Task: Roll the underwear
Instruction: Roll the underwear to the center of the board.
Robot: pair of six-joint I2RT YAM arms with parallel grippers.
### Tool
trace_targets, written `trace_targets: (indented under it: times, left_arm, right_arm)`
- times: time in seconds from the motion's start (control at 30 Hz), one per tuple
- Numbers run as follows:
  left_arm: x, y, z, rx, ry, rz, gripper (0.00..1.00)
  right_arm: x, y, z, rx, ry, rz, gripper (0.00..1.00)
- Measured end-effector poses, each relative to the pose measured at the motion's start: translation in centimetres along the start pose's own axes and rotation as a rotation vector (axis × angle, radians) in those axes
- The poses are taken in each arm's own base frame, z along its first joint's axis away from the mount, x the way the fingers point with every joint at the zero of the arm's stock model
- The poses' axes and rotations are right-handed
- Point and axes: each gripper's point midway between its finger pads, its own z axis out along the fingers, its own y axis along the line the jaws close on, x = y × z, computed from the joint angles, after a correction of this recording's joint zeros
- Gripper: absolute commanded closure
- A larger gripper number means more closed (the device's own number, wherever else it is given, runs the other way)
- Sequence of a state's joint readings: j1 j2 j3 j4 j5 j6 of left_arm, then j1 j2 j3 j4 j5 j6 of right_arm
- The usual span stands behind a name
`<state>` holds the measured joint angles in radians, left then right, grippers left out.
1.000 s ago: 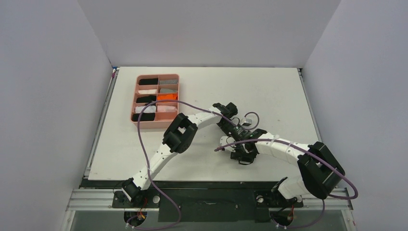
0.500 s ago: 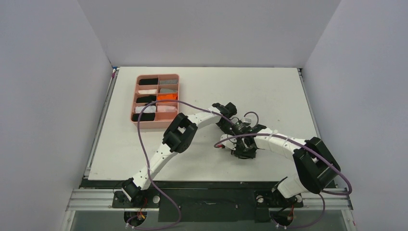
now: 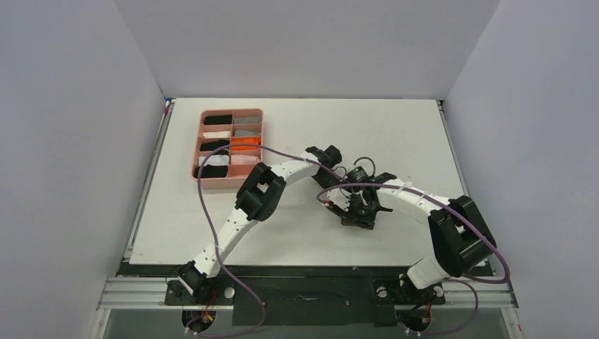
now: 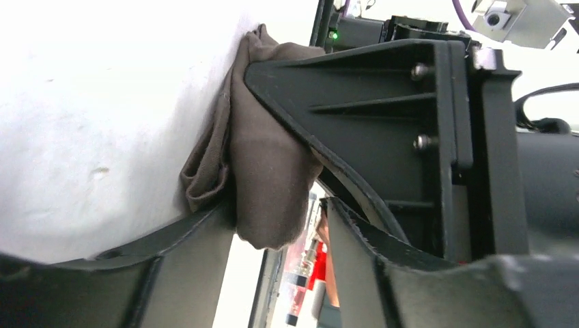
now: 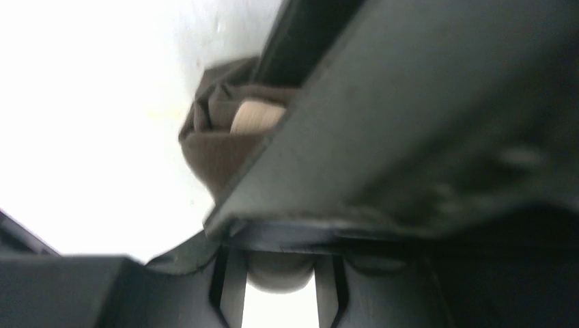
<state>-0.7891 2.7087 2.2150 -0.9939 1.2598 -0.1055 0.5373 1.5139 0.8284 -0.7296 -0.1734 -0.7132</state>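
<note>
The underwear point(image 4: 266, 171) is a dark grey-brown bundle held off the white table between the two grippers. In the right wrist view the underwear point(image 5: 218, 154) shows as a roll with its beige waistband point(image 5: 256, 116) curled inside. My left gripper point(image 4: 280, 212) is open around the cloth's lower end, with a gap beside one finger. My right gripper point(image 5: 280, 287) is shut on the underwear, a rounded lump of cloth filling the space between its fingers. From above, the left gripper point(image 3: 337, 175) and the right gripper point(image 3: 357, 212) meet at mid-table and hide most of the cloth.
A pink tray point(image 3: 231, 111) of small rolled cloths stands at the back left of the table. Purple cables loop over both arms near the grippers. White walls close in the table on three sides.
The left jaws have opened off the cloth. The right gripper has barely moved, and its jaws have narrowed onto the cloth.
</note>
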Motion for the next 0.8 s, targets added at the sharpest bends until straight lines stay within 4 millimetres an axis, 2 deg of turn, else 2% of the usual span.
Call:
trace_targets:
  times: [0.23, 0.47, 0.8]
  left_arm:
    - [-0.8, 0.2, -2.6, -0.034, -0.053, 0.002, 0.31]
    - [-0.7, 0.2, -3.6, -0.046, -0.070, -0.005, 0.22]
    - [-0.8, 0.3, -4.8, -0.059, -0.093, -0.014, 0.17]
  right_arm:
    - [-1.4, -1.0, -0.2, 0.000, -0.071, 0.018, 1.00]
    - [-2.3, -1.1, -0.4, -0.042, -0.152, 0.042, 1.00]
    - [-3.3, -0.8, -0.8, -0.114, -0.204, 0.070, 1.00]
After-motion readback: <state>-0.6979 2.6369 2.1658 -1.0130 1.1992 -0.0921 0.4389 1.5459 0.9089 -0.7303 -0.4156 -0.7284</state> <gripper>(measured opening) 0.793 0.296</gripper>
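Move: The rolled underwear is in the right hand's pinch near its right end; its middle lies roughly 3 cm to that hand's left and 1 cm back, at about fingertip height. From the right hand, the centre of the board is some 10 cm ahead and 16 cm left, and the pink organizer box about 20 cm ahead and 41 cm left. From the left hand, its fingers already parting around the near end, the roll's middle is about 4 cm right, 2 cm back and 1 cm lower. The left hand spreads its already parting fingers to wide open around the near end of the rolled underwear, while it draws forward and left about 5 cm, rising a little. The right hand keeps its pinch on the other end and brings the roll along, some 3 cm left with a smaller shift forward and a rise of about 2 cm, its left side tilting up by 10 to 15 degrees. ##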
